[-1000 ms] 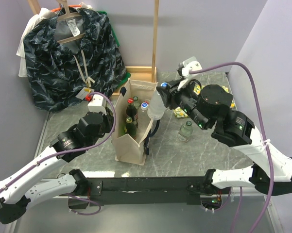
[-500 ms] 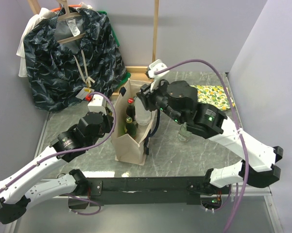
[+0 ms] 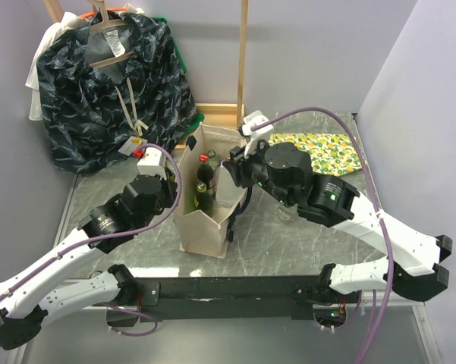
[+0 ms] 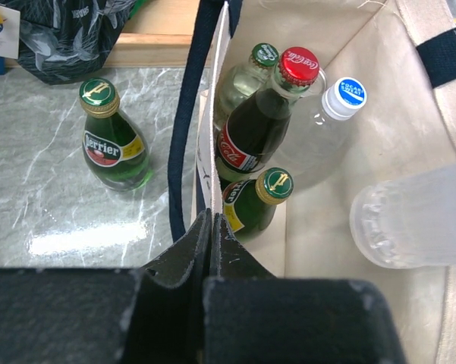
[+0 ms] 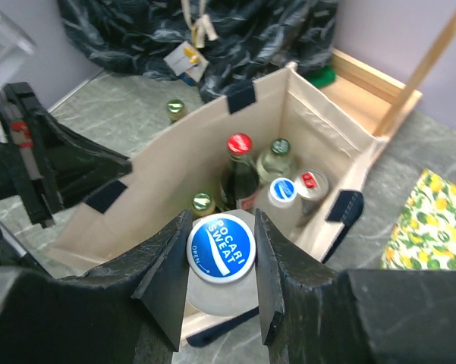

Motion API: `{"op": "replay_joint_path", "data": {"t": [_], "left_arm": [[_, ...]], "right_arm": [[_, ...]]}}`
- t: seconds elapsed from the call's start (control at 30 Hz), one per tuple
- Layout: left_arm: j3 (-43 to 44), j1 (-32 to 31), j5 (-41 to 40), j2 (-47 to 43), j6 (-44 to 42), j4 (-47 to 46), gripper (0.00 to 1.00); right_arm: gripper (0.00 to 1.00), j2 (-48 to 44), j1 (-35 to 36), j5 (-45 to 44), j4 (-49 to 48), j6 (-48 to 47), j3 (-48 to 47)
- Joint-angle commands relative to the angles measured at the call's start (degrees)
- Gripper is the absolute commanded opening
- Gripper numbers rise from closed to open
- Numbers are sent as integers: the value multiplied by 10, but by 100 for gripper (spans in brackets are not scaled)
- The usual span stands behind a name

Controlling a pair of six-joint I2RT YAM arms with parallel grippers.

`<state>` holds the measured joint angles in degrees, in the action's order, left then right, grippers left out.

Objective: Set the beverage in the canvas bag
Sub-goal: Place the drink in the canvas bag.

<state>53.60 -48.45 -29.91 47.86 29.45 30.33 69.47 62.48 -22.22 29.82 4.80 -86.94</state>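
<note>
The beige canvas bag (image 3: 212, 220) stands open mid-table and holds several bottles. My left gripper (image 4: 212, 225) is shut on the rim of the bag's left wall (image 4: 220, 114), also seen from above (image 3: 174, 191). My right gripper (image 5: 219, 241) is shut on the neck of a clear Pocari Sweat bottle with a blue cap (image 5: 221, 249) and holds it upright over the bag's opening (image 5: 167, 189). The bottle's clear bottom (image 4: 413, 224) hangs inside the bag's mouth. From above, my right gripper (image 3: 239, 168) is over the bag's right side.
Inside the bag stand a red-capped Coca-Cola bottle (image 4: 265, 114), a green Perrier (image 4: 262, 199), another Pocari bottle (image 4: 343, 97) and a can (image 5: 310, 184). A Perrier bottle (image 4: 110, 140) stands left of the bag, a glass bottle (image 3: 285, 213) to its right. A dark garment (image 3: 114, 83) hangs behind; a lemon-print cloth (image 3: 326, 148) lies back right.
My right arm has come down with the Pocari bottle over the bag's opening. The left arm has not moved.
</note>
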Motion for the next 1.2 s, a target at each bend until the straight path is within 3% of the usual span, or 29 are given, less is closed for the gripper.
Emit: {"op": "replay_joint_path", "data": {"t": [0.0, 0.57, 1.17], "left_arm": [[24, 1, -22, 4, 2, 17, 1], [39, 1, -34, -12, 1, 38, 1], [28, 1, -3, 15, -2, 3, 1]], "right_arm": [[0, -57, -2, -49, -74, 21, 2], [0, -15, -2, -56, -106, 29, 29], [0, 32, -2, -105, -253, 40, 116]]}}
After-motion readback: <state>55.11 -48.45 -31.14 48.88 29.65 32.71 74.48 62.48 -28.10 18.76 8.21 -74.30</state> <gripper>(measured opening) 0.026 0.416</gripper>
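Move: The right hand already holds the Pocari bottle by its cap at the bag's mouth. Its goal is the free floor of the canvas bag, about 3 cm ahead, 3 cm left and some 36 cm below. From the same hand, the Perrier in the bag stands roughly 4 cm ahead and 8 left, the Coke 11 ahead and 7 left, and the other Pocari 10 straight ahead, their middles some 27 below. From the left hand, that floor lies about 3 cm ahead, 11 right and 24 below. Let the right gripper first drift about 2 cm right, barely sinking, then lower the held Pocari bottle into the canvas bag, some 9 cm down in all, gathering speed while easing forward and back to the left, bottom end heading in beside the Perrier. Keep the cap gripped and the wrist nearly steady. Keep the left fingers shut on the bag's left rim, shifting only slightly left and back. ##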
